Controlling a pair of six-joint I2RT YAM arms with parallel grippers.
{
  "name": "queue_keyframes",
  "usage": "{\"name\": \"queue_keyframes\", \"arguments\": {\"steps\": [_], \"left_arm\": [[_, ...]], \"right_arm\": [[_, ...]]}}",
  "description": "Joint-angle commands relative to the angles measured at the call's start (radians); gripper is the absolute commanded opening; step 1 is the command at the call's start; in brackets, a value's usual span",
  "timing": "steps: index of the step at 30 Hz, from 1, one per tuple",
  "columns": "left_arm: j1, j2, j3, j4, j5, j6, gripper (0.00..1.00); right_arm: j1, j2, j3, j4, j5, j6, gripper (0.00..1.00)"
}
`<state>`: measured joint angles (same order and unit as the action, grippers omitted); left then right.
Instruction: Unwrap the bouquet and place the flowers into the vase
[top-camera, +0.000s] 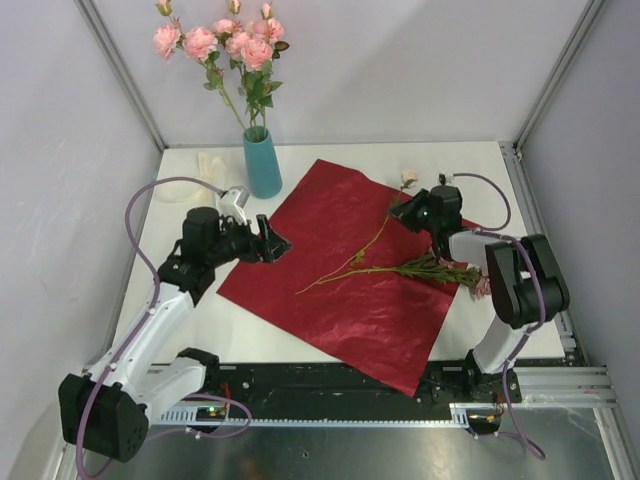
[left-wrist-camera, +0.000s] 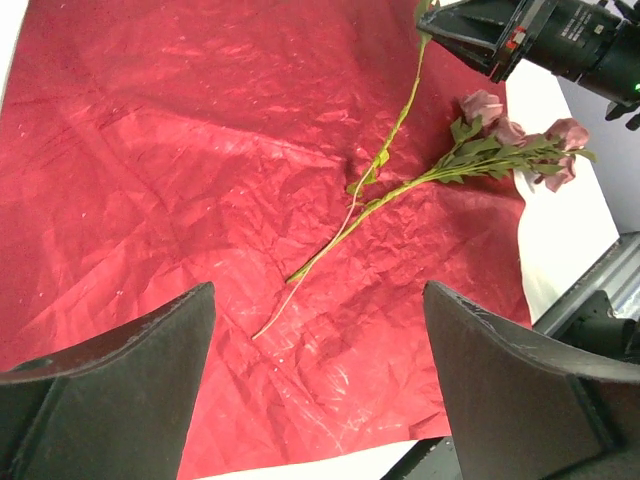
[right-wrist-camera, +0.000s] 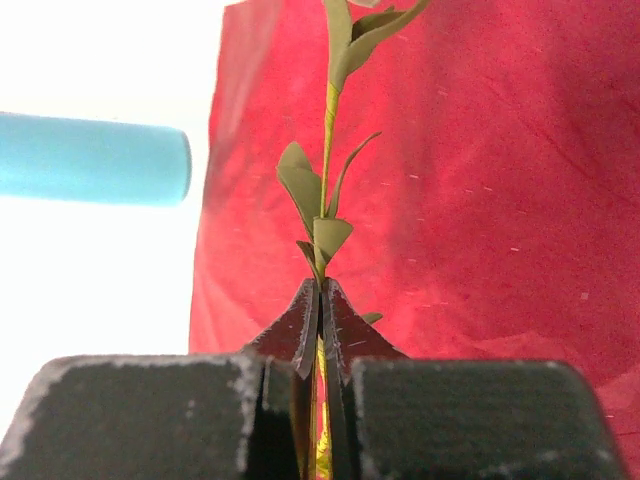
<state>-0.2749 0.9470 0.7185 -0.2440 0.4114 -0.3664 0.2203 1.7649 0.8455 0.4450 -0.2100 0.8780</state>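
The dark red wrapping paper (top-camera: 350, 270) of the bouquet lies spread flat on the table. Two of the flowers rest on it. One is a thin green stem (top-camera: 365, 250) with my right gripper (top-camera: 405, 210) shut on its upper part; the wrist view shows the leafy stem (right-wrist-camera: 326, 150) pinched between the closed jaws. The other flower (top-camera: 425, 268) lies across the paper's right side, its mauve blooms (left-wrist-camera: 515, 135) past the edge. The teal vase (top-camera: 262, 162) stands at the back left, holding several pink roses (top-camera: 235, 42). My left gripper (top-camera: 270, 243) hangs open over the paper's left edge, holding nothing.
A cream ribbon-like thing (top-camera: 208, 165) lies left of the vase, and a small cream thing (top-camera: 410, 178) sits just behind the right gripper. Grey walls close in the table on three sides. A metal rail (top-camera: 400, 385) runs along the near edge.
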Motion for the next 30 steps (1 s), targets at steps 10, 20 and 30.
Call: {"name": "queue_keyframes", "arguments": {"steps": [10, 20, 30], "left_arm": [[-0.028, 0.142, 0.285, 0.020, 0.174, -0.038, 0.85], [-0.155, 0.258, 0.433, 0.020, 0.305, 0.013, 0.75], [-0.308, 0.342, 0.508, 0.020, 0.315, 0.108, 0.64]], "right_arm": [[0.072, -0.368, 0.024, -0.013, -0.050, -0.066, 0.00], [0.196, -0.586, 0.026, -0.065, -0.019, -0.090, 0.00], [0.282, -0.653, 0.045, -0.089, 0.005, -0.087, 0.00]]}}
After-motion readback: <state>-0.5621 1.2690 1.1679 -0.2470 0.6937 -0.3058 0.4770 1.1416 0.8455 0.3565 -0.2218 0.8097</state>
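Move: The right gripper already pinches the last loose rose below its bloom. For the open left gripper, the middle of that rose's stem lies about 13 cm ahead, 17 cm to the right and 16 cm below; the vase stands roughly 28 cm ahead, 4 cm left. From the right gripper, the left one is some 16 cm back, 25 cm left and 11 cm higher, and the remaining flowers lie about 9 cm back, 4 cm right, 6 cm below. Keep the right fingers shut on the rose and lift it steeply, about 24 cm, drawing it back and left towards the left gripper while tipping the fingers upward some 30 degrees. Bring the left gripper up 10 cm, then right about 13 cm towards the raised stem, turning it clockwise and narrowing the fingers partway without shutting them on the stem. ##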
